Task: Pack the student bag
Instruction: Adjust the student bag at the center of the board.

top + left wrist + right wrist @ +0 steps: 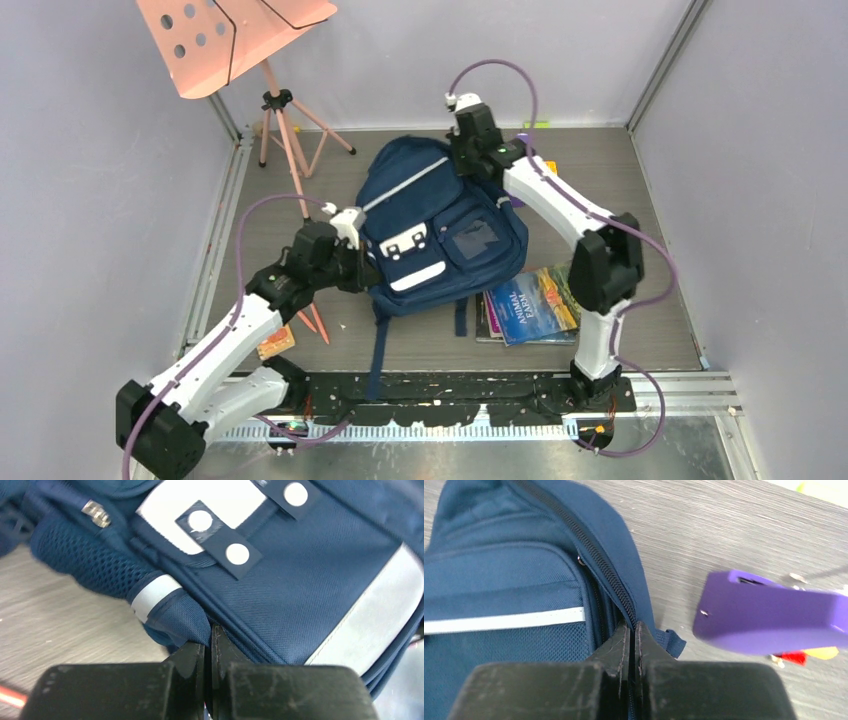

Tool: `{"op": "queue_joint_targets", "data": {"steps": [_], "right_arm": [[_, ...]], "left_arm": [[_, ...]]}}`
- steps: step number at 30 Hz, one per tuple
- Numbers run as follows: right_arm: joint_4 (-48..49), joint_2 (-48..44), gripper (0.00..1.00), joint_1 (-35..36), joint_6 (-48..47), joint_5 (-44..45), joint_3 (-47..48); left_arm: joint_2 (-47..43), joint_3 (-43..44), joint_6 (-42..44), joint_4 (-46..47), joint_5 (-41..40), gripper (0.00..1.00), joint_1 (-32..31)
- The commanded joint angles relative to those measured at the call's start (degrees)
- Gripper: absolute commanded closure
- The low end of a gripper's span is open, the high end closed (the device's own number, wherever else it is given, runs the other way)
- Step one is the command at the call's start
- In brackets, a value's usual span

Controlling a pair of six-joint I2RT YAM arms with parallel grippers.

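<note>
The student bag (pixel 440 225), navy blue with white stripes and front pockets, is held up by both grippers over the middle of the table. My left gripper (pixel 365 262) is at its lower left side. In the left wrist view the left gripper (pixel 207 637) is shut on a fold of navy fabric of the bag (pixel 300 580), beside a mesh side pocket (pixel 75 550). My right gripper (pixel 470 160) is at the bag's upper right edge. In the right wrist view the right gripper (pixel 631 627) is shut on the zipper edge (pixel 609 575) of the bag (pixel 499 580).
Several books (pixel 530 305) lie stacked right of the bag. A purple object (pixel 774 615) sits on the table just right of the right gripper. Red pencils (pixel 315 322) and a small orange card (pixel 277 343) lie near the left arm. A pink music stand (pixel 235 35) stands at the back left.
</note>
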Motion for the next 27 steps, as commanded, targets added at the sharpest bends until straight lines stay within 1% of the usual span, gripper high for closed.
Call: {"op": "queue_joint_targets", "data": {"steps": [1,2,3,4,5,6,7,8,9,10,11,12,13,14,15,16,19,20,21,23,26,27], "right_arm": [[3.21,8.18,0.95,4.75,-2.41,-0.44,11.66],[1.94,9.61,0.85,4.94,-2.08,-0.77,13.13],[0.85,12.06,0.78,5.31,-1.91,-1.73,16.47],[-1.70,13.22,0.63,5.48,-1.85,-2.12,18.34],[-3.21,15.01,0.55,5.95,-1.89,-2.53,21.37],[-5.51,15.65,0.40,6.39,-1.76,-2.17,22.47],[-6.43,15.45,0.34,6.55,-1.66,-0.83,23.24],[-7.72,14.09,0.26,6.74,-1.22,0.00,23.05],[-8.20,13.00,0.23,6.77,-0.38,1.69,21.72],[-9.06,10.03,0.19,6.80,-0.01,2.49,20.66],[-9.53,8.42,0.18,6.76,0.98,4.18,18.09],[-10.49,4.49,0.16,6.81,1.51,5.05,16.56],[-10.86,2.27,0.16,6.81,2.87,6.65,12.91],[-11.53,-2.01,0.15,6.80,3.68,8.45,10.76],[-11.90,-4.41,0.14,6.76,5.79,9.52,6.58],[-12.58,-9.22,0.13,6.79,6.99,11.72,4.17],[-13.49,-18.59,0.11,6.73,13.33,14.95,-7.93],[-14.12,-23.07,0.10,6.68,14.49,15.93,-10.20],[-14.61,-25.00,0.10,6.65,17.28,16.46,-14.46],[-17.65,-32.24,0.10,6.63,21.94,17.85,-19.76],[-21.80,-37.97,0.10,6.48,29.67,18.94,-26.99],[-23.56,-40.40,0.10,6.39,30.80,18.93,-28.35]], "left_arm": [[2.92,3.37,1.23,7.97,10.85,1.00,-9.45],[4.25,3.68,1.76,8.75,10.64,1.00,-11.57],[5.58,4.06,2.14,9.50,10.23,1.00,-13.30],[7.01,4.41,2.05,10.38,9.62,1.00,-14.72],[8.40,4.69,1.66,11.25,9.46,0.95,-15.54],[9.42,5.08,0.93,11.87,9.61,0.84,-15.81],[10.21,5.39,0.42,12.09,9.23,0.75,-15.84],[10.49,5.62,0.03,12.23,8.49,0.64,-15.92],[10.41,5.65,-0.05,12.53,7.74,0.51,-15.93],[9.73,5.66,-0.08,12.68,7.19,0.40,-15.94],[9.08,5.66,0.06,12.56,6.36,0.29,-15.91],[8.32,5.85,0.51,11.84,5.84,0.21,-15.92],[7.53,6.27,1.20,10.67,5.22,0.14,-15.87],[6.85,7.21,1.85,8.77,3.99,0.08,-15.85],[6.28,8.23,2.63,6.25,2.06,0.03,-15.85],[5.87,9.49,3.48,3.68,-0.01,0.01,-15.85],[5.41,13.43,5.41,-4.83,-6.96,0.00,-15.20],[5.45,14.57,5.67,-7.00,-7.61,0.00,-14.26],[5.55,15.49,5.90,-8.63,-7.32,0.00,-13.09],[5.60,16.54,6.02,-10.81,-4.38,0.00,-9.38],[6.16,17.20,5.28,-12.26,1.78,0.00,-1.38],[6.52,17.44,5.20,-12.60,3.81,0.00,1.57]]}}
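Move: Both my hands already pinch the student bag, slightly raised: its middle is about 10 cm ahead and 13 cm right of my left hand, and some 12 cm back and 5 cm left of my right, 6 to 9 cm below them. The pencils lie about 8 cm back and 11 cm left of my left hand. From my right hand, the purple case stands about 10 cm right and 1 cm back, and the books lie 27 cm back and 14 cm right. With my left hand I swing the bag's left edge about 8 cm right, some 5 cm back and 4 cm down, then open wide to let go and rise some 10 cm, easing forward and left. My right hand carries the top corner about 8 cm left and 4–5 cm down, opening on the way to release it, then sweeps about 18 cm back and 17 cm right while rising clear above the bag's right side. ##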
